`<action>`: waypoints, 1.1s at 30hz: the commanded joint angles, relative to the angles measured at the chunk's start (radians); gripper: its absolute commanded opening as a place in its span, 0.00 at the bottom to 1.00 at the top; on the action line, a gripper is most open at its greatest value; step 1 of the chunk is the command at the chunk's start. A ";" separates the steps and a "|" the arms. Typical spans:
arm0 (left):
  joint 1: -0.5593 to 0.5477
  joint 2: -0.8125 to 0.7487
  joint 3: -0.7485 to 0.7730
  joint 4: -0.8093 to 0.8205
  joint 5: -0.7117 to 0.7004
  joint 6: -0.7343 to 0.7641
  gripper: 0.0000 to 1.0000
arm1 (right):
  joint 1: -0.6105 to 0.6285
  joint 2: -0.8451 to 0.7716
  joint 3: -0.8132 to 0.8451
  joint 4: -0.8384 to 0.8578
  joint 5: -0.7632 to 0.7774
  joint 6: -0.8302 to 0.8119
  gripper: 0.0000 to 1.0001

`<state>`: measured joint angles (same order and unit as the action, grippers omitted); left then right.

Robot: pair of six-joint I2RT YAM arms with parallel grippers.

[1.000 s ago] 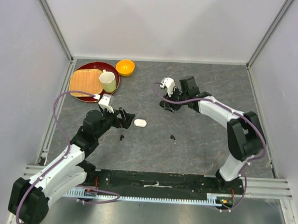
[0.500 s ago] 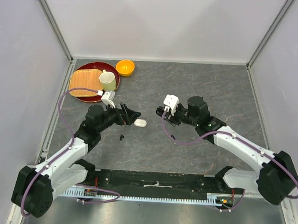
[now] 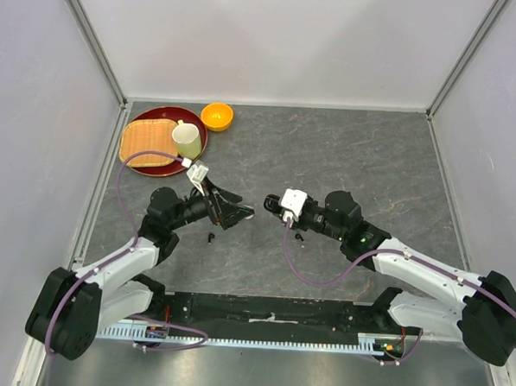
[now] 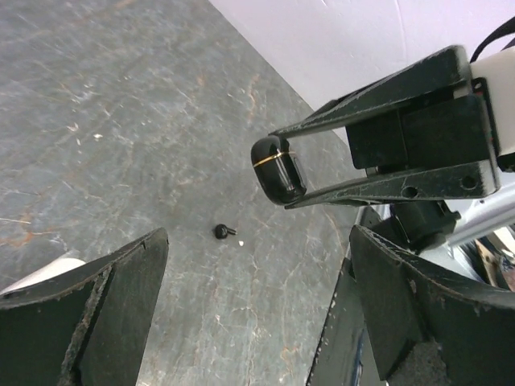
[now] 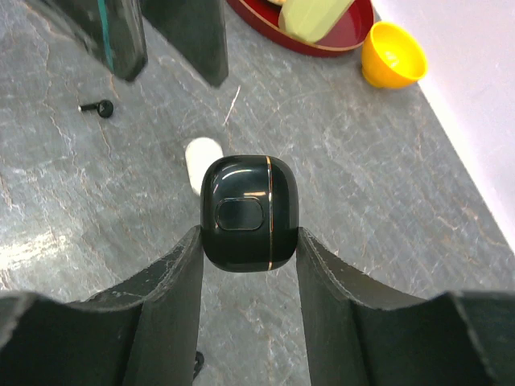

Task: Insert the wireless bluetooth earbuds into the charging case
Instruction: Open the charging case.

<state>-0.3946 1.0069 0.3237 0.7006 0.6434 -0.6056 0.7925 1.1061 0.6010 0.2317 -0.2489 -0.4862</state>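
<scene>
My right gripper (image 5: 249,241) is shut on a closed black charging case (image 5: 249,211) with a thin gold seam, held above the table; the same case (image 4: 278,169) shows between its fingers in the left wrist view. My left gripper (image 4: 257,322) is open with nothing between its fingers, facing the right gripper (image 3: 270,202). A white case (image 5: 203,161) lies on the table beside the left gripper (image 3: 238,211). One black earbud (image 3: 211,236) lies near the left gripper and another earbud (image 3: 299,237) lies under the right arm.
At the back left stands a red tray (image 3: 145,112) with a woven mat and a pale green cup (image 3: 187,140). An orange bowl (image 3: 216,116) sits beside it. Grey walls close in the table on three sides.
The right arm has swung from the far middle toward the near left, carrying the black case. The left gripper has moved right, up to the white case, still open.
</scene>
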 commanded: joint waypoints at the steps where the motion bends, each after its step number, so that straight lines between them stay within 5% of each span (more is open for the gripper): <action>1: 0.002 0.073 0.024 0.122 0.137 -0.051 0.99 | 0.030 -0.026 -0.007 0.113 0.017 -0.006 0.00; 22: -0.069 0.260 0.103 0.260 0.104 -0.198 0.78 | 0.126 0.014 -0.020 0.179 0.112 -0.055 0.00; 33: -0.105 0.303 0.155 0.200 0.102 -0.195 0.56 | 0.162 0.034 -0.026 0.225 0.166 -0.066 0.00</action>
<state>-0.4892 1.2964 0.4305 0.8963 0.7391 -0.7807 0.9398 1.1305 0.5781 0.3779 -0.1120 -0.5392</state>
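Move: The black charging case, held in the right fingertips, lies about 9 cm to the right of the open left hand, 3 cm ahead and 2 cm lower; from the right hand it is about 1 cm to the left, level with it. On the table, roughly 14 cm below the left hand, are the white case 3 cm ahead, a black earbud 4 cm back and 8 cm left, and another 4 cm back and 16 cm right. The left hand reaches about 5 cm to the right towards the held charging case, swinging some 10 degrees clockwise and narrowing its wide-open jaws to roughly three-fifths, so that its fingertips come to either side of the case's free end; no touch can be made out yet. To meet it, the right hand keeps its pinch and brings the case about 3 cm left, also easing back and up by 1.5 cm each and tipping its fingers up slightly. ##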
